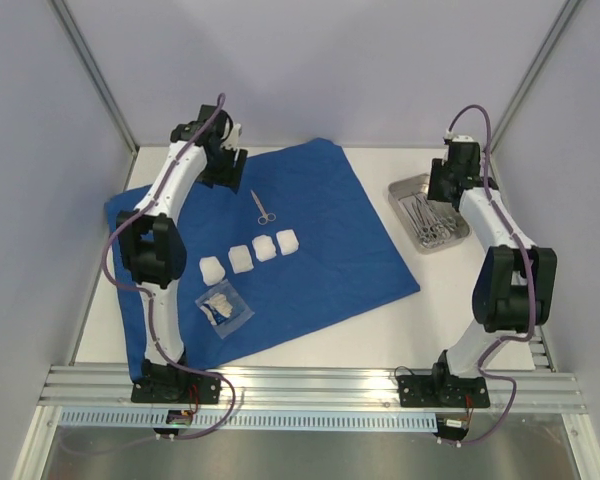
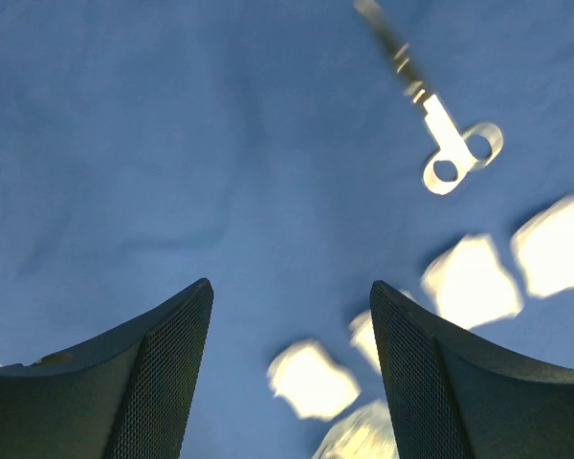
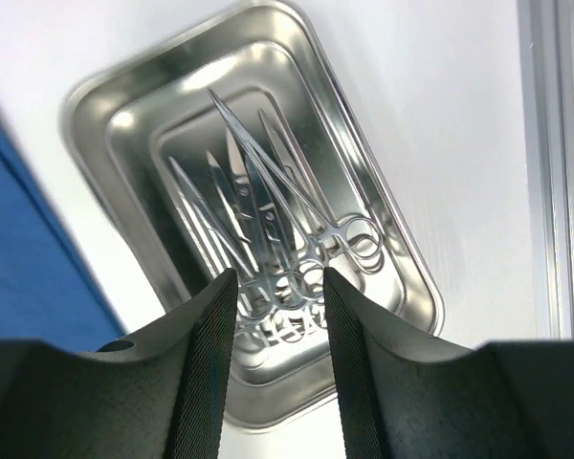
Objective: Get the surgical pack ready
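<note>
The royal-blue drape point(image 1: 330, 220) lies spread flat on the table. On it rest one pair of silver scissors point(image 1: 262, 207) and a slanting row of several white gauze squares point(image 1: 265, 247). My left gripper point(image 1: 225, 165) hovers over the drape's far left part. Its wrist view shows the left gripper point(image 2: 292, 283) open and empty, with the scissors point(image 2: 450, 143) and gauze point(image 2: 469, 280) beyond it on the drape point(image 2: 172, 143). The steel tray point(image 1: 405, 186) holds several instruments point(image 3: 268, 210). My right gripper point(image 1: 448, 180) point(image 3: 279, 273) hangs open over the tray point(image 3: 297, 57), gripping nothing.
A clear plastic pouch point(image 1: 225, 308) with pale contents lies on the drape's near left part, below the gauze row. Grey walls enclose the white table on three sides. An aluminium rail point(image 1: 310, 385) carries both arm bases at the near edge.
</note>
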`<action>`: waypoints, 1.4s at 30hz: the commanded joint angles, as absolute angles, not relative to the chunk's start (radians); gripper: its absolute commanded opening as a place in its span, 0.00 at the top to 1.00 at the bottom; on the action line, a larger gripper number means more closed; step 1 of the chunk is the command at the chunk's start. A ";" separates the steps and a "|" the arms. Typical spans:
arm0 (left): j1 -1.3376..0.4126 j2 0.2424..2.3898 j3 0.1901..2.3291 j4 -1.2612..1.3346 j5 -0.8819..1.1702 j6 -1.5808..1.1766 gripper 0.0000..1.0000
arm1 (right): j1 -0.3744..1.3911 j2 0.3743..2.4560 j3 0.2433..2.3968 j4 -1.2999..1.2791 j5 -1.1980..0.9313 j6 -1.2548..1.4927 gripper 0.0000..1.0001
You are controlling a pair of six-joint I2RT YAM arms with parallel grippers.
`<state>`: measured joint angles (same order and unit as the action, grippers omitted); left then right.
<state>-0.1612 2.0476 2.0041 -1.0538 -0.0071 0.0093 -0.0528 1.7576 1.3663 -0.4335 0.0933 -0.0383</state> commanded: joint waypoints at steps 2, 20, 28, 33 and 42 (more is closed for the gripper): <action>-0.279 2.172 2.170 -1.117 -0.087 -0.153 0.25 | -0.005 1.643 1.348 -0.459 0.207 0.202 0.56; -0.324 2.424 2.250 -0.951 -0.063 -0.502 0.34 | 0.097 1.506 1.246 -0.595 0.275 0.230 0.59; -0.336 2.525 2.326 -0.953 -0.132 -0.482 0.41 | 0.097 1.431 1.212 -0.620 0.310 0.187 0.59; -0.336 2.531 2.290 -0.968 -0.097 -0.491 0.51 | 0.098 1.391 1.198 -0.612 0.328 0.176 0.59; -0.336 2.522 2.233 -0.980 -0.100 -0.476 0.90 | 0.098 1.365 1.215 -0.603 0.313 0.169 0.59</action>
<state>-0.3252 2.5088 2.2719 -0.9565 -0.1211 -0.4702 0.0975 1.4002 1.1934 -0.6239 0.3065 0.1864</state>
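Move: The last scissors on the blue cloth lie about 6 cm ahead of the left gripper, 10 cm to its right and 14 cm below. The nearest gauze pad is roughly 6 cm back and 10 cm to the right of that gripper; the rightmost pad is 4 cm back and 16 cm right, both at cloth height. From the right gripper, the scissors are some 41 cm left and 7 cm farther out; the instrument tray's middle is about 5 cm ahead and 10 cm below. Sweep the open left gripper right about 10 cm while sinking, then ease it forward and down onto the scissors, some 13 cm lower in all, turning nearly 20 degrees counter-clockwise to line up with them. Close the fingers across the handle shanks just behind the pivot. Meanwhile draw the empty, part-open right gripper back some 9 cm from over the tray, ending a little higher. ##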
